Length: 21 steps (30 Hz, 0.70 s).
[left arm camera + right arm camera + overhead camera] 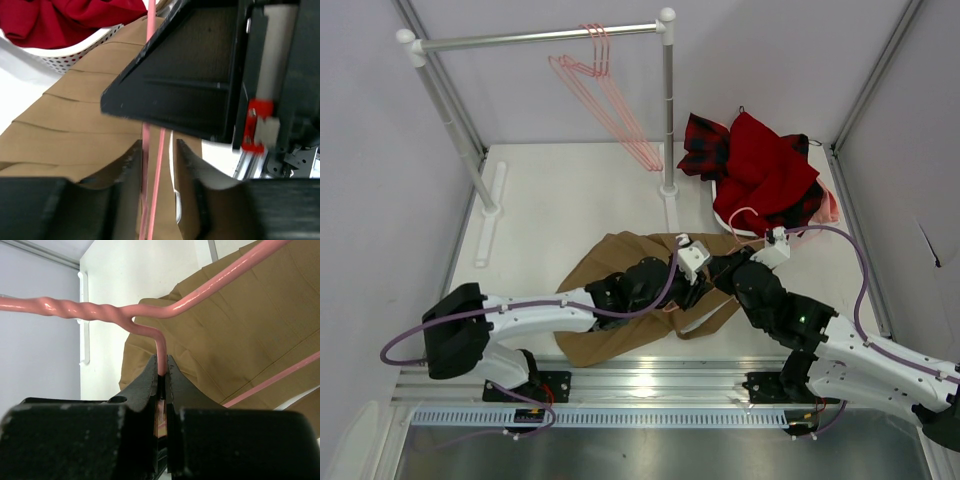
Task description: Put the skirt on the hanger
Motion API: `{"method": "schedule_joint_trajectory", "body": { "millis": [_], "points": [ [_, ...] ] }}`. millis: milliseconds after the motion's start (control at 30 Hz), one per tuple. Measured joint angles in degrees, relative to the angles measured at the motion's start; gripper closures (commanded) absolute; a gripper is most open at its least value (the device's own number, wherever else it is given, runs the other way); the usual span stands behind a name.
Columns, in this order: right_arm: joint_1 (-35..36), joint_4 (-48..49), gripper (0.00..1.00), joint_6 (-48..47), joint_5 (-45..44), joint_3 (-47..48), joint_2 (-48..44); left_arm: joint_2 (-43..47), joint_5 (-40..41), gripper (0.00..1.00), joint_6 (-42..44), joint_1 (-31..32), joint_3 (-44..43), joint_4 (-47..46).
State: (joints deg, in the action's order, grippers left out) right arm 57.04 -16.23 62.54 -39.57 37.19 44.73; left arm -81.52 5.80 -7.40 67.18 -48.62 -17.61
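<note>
The tan skirt (610, 300) lies crumpled on the white table in front of both arms. My right gripper (161, 371) is shut on the pink hanger (210, 287), pinching the wire just below its twisted neck, above the skirt (240, 340). My left gripper (157, 146) faces it closely, with its jaws partly apart. Two pink hanger wires (152, 165) run between its fingers (131, 167) over the skirt (75, 130). The left finger is at one wire and the right finger stands apart from them. From above, both grippers meet over the skirt's right edge, left gripper (695, 290), right gripper (720, 270).
Several spare pink hangers (610, 90) hang from the rack's rail (540, 38); its post (668, 110) stands behind the skirt. A white basket (65, 52) at the back right holds a red garment (760, 170) and a red-and-black plaid cloth (705, 140).
</note>
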Motion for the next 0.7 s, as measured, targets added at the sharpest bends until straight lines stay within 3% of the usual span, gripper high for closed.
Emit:
{"method": "schedule_joint_trajectory", "body": {
  "millis": [133,233,400,467,600,700],
  "points": [
    [0.0,-0.2,1.0,-0.02,0.02,-0.02,0.07,-1.7,-0.76,0.88,0.2,-0.92,-1.46,0.85],
    [0.0,-0.15,1.0,0.0,0.09,-0.04,0.09,-1.86,-2.21,0.97,0.37,-1.79,-1.53,1.16],
    [0.0,-0.26,1.0,-0.02,0.28,-0.04,0.11,-1.86,-3.89,1.0,0.33,-2.43,-1.53,1.2],
    [0.0,-0.46,0.89,0.02,0.46,-0.04,0.11,-1.86,-4.44,1.0,0.22,-2.6,-1.53,1.22],
    [0.0,-2.97,0.53,0.44,1.75,-0.04,-0.5,-1.86,-4.76,1.0,-0.24,-2.75,-1.27,0.96],
    [0.0,-6.43,0.39,0.72,3.15,-0.04,-2.36,-1.86,-4.76,1.0,-0.37,-3.13,-0.72,0.42]
  ]
}}
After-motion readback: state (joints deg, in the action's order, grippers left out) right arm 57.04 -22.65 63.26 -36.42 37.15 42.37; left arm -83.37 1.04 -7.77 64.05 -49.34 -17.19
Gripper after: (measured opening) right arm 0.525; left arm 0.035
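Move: Between the left hand's half-open fingers runs the hanger's shoulder wire, about 1 cm ahead of and 1 cm below their middle. From that hand the skirt's middle lies level, roughly 11 cm left and 14 cm down; the red clothes in the basket are some 24 cm ahead, 15 cm right and 10 cm lower. The right hand already has the same wire in its shut fingers, close to the neck. Closing on the hanger wire, the left fingers pinch it a few centimetres from the right hand's grip while that hand eases about 1 cm forward and down. Only then does the right hand, nearly still until now, open halfway and let the wire go, starting back and down by some 2 cm in all, its fingers tipping slightly downward. ##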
